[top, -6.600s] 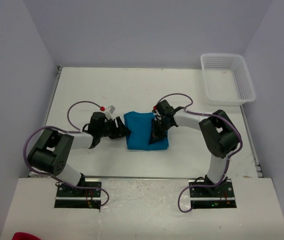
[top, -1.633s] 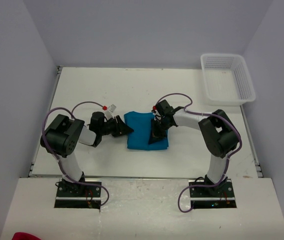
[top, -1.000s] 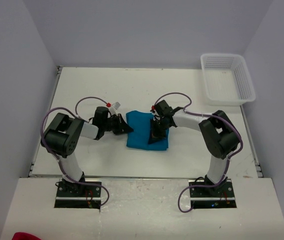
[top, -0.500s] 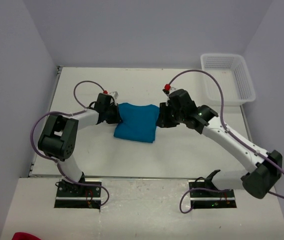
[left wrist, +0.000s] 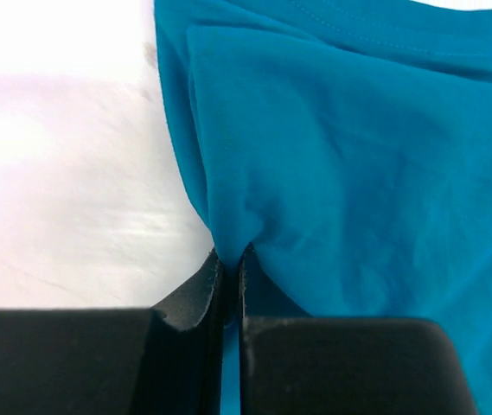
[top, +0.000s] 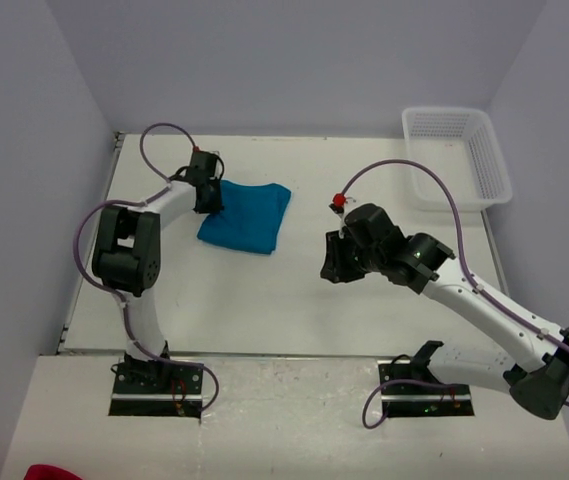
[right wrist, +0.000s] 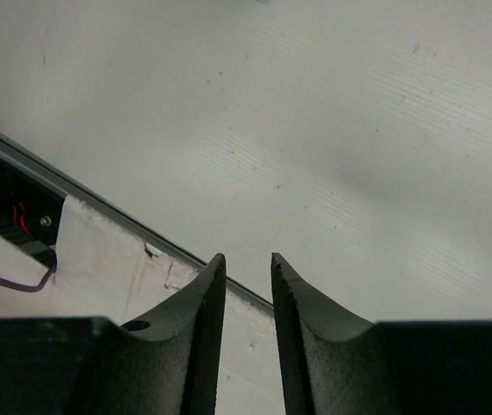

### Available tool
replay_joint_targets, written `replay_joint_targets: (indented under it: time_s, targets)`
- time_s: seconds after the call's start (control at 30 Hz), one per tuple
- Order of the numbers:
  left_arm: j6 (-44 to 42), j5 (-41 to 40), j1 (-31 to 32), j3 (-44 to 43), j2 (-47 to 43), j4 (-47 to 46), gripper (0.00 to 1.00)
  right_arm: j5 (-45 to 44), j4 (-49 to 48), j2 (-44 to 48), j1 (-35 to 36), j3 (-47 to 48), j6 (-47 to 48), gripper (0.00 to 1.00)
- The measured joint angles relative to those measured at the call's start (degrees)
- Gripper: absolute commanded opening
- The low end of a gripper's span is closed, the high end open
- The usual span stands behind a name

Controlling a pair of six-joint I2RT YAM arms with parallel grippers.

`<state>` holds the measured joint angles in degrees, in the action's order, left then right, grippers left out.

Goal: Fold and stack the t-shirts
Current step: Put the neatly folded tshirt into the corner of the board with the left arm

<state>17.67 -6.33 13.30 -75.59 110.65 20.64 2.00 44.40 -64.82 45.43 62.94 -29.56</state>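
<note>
A folded teal-blue t-shirt (top: pixel 247 217) lies on the white table (top: pixel 294 300), a little left of centre. My left gripper (top: pixel 214 198) is shut on the shirt's left edge; in the left wrist view the cloth (left wrist: pixel 341 164) is pinched between the two black fingers (left wrist: pixel 189 298), gripper (left wrist: pixel 230 259). My right gripper (top: pixel 332 268) hangs over bare table in the middle, well to the right of the shirt and apart from it. In the right wrist view its fingers (right wrist: pixel 207 303) stand a little apart with nothing between them, gripper (right wrist: pixel 247 259).
A white mesh basket (top: pixel 456 156) stands at the back right corner. The table's near edge with its metal rail (right wrist: pixel 99 212) shows under the right gripper. Purple-grey walls close in the table on three sides.
The left gripper has dragged the folded shirt toward the back left. The right gripper has let go of the shirt, opened a little and swung away to the right over the table.
</note>
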Motion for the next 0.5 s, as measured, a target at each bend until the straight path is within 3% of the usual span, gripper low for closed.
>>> replay_joint_targets:
  time_s: [0.5]
  targets:
    - [-7.9, -5.7, -11.0, -22.2, 15.7, 6.2, 0.00, 0.0, 2.8, -2.8, 0.0, -0.1, 1.1, 0.29]
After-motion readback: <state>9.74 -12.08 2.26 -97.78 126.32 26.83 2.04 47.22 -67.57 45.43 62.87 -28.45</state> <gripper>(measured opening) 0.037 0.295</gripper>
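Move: The left hand holds the folded t-shirt midway along its left edge; the shirt's middle is about 11 cm to this hand's right and 3 cm back, a couple of centimetres lower. It is being taken to the board's far left corner, some 23 cm ahead and 29 cm left of the hand, about 3 cm below it. From the right hand, hanging free, that corner is about 49 cm ahead, 65 cm left and 20 cm down. Still pinching the folded t-shirt by its left edge, the left hand sweeps on at a steady pace diagonally left and forward towards the board's far left corner, about 11 cm left and 8 cm forward, staying low over the board. On the way it turns some 10 degrees counter-clockwise and its left side tilts up by about as much, the fingers keeping their hold and bringing the shirt along on their right. ##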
